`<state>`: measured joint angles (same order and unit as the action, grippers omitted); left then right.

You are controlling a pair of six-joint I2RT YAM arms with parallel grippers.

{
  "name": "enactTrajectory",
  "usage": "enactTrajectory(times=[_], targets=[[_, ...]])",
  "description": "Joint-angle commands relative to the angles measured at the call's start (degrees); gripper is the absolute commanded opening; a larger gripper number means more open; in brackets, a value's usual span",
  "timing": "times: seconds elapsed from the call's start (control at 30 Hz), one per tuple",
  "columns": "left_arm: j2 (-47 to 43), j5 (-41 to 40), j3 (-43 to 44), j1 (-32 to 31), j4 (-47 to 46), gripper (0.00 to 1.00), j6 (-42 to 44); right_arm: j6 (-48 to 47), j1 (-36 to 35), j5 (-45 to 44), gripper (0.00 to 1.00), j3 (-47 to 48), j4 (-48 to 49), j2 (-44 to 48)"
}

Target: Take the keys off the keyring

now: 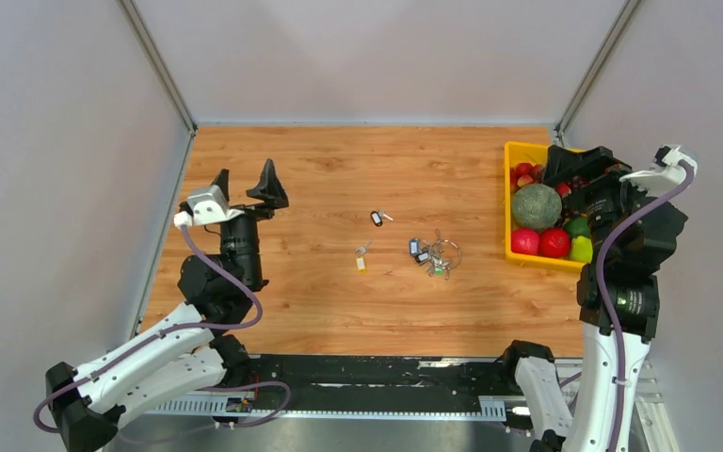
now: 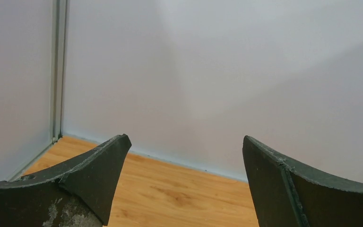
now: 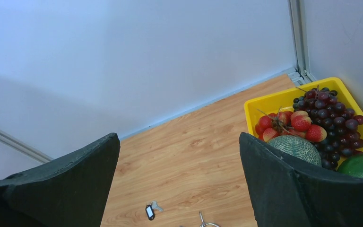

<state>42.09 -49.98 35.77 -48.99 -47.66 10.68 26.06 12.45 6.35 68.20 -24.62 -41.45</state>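
Observation:
The keyring [image 1: 449,252] lies flat near the middle of the wooden table, with a cluster of keys [image 1: 425,254] with blue, black and green tags at its left side. A key with a black tag [image 1: 377,218] lies apart, up and to the left, and shows again in the right wrist view [image 3: 150,211]. A key with a yellow tag [image 1: 361,263] lies apart on the left. My left gripper [image 1: 245,184] [image 2: 184,138] stands open and empty, raised at the table's left. My right gripper [image 1: 579,179] [image 3: 178,135] is open and empty above the yellow bin. Only the keyring's top edge [image 3: 204,223] shows there.
A yellow bin [image 1: 511,202] [image 3: 274,98] at the right holds a melon [image 1: 537,206], red and green fruit, strawberries and grapes [image 3: 331,118]. White walls enclose the table on three sides. Bare wood lies between the keys and both arms.

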Motion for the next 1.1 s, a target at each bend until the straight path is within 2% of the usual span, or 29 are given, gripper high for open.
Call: enactTrajectory(times=[0.0,0.1,0.3,0.33,0.4,0.5,0.53,0.6,0.67,0.87,0.97,1.07], targets=[[-0.3,2.3,-1.4,0.1,-2.3,1.0,-0.4,-0.4,-0.2,1.2,1.0,-0.4,0.5,-1.3],[-0.5,5.8,-1.7,0.1,-1.0,1.0,1.8,1.2,-0.2,-0.5,1.0,-1.5,0.3,-1.4],[-1.1,19.7,-2.9,0.1,5.5,1.0,4.3,8.3,-0.1,-14.8,1.0,-5.6,-3.6,1.7],[-0.8,21.3,-1.6,0.1,9.3,1.0,4.5,8.0,-0.2,-14.0,0.99,-6.9,-2.9,2.7],[0.7,30.2,0.9,0.1,16.7,1.0,6.0,6.8,-0.1,-9.4,0.93,-9.2,-1.7,3.7],[3.8,39.7,4.6,0.1,30.4,1.0,10.4,5.3,-0.1,-0.1,0.94,-12.8,-1.6,2.9],[4.3,43.6,5.9,0.1,32.7,1.0,11.4,4.2,-0.3,2.5,0.93,-13.9,-1.7,2.1],[5.5,45.6,6.9,0.0,36.3,1.0,12.7,2.1,-1.7,4.7,0.88,-16.5,-2.7,0.2],[6.0,45.2,7.0,0.1,37.0,1.0,12.8,0.0,-5.4,2.8,0.84,-19.6,-3.1,-2.1],[5.0,43.9,6.3,0.1,36.4,1.0,13.7,0.4,-28.8,-11.6,0.8,-24.8,-0.6,-13.4],[4.9,43.7,6.0,0.1,36.0,1.0,14.0,0.7,-35.6,-16.1,0.74,-24.7,0.7,-18.5],[4.9,44.0,6.0,0.0,35.9,1.0,14.0,0.2,-38.7,-18.1,0.64,-25.4,3.8,-23.0]])
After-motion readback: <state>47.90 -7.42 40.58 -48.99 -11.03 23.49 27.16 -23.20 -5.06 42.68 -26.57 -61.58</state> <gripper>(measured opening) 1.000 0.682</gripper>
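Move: From the right gripper the keyring bunch lies about 5 cm ahead, 15 cm to the left and some 40 cm below. The fruit basket's middle is about 14 cm ahead and 9 cm to the right, low as well. From the left gripper the bunch is about 5 cm ahead and 34 cm to the right, 40 cm down; nearer to it lie the yellow-tagged key, 5 cm ahead and 18 cm right, and the black-tagged key, 13 cm ahead and 22 cm right. Plunge the right gripper some 30 cm down towards the keyring bunch, swinging left late in the descent, tipping the fingers steeply down and narrowing them to about two-thirds open, short of touching. Meanwhile bring the left gripper about 15 cm right and 10 cm down towards the same bunch, rolling its left side up and turning clockwise, fingers wide open. ##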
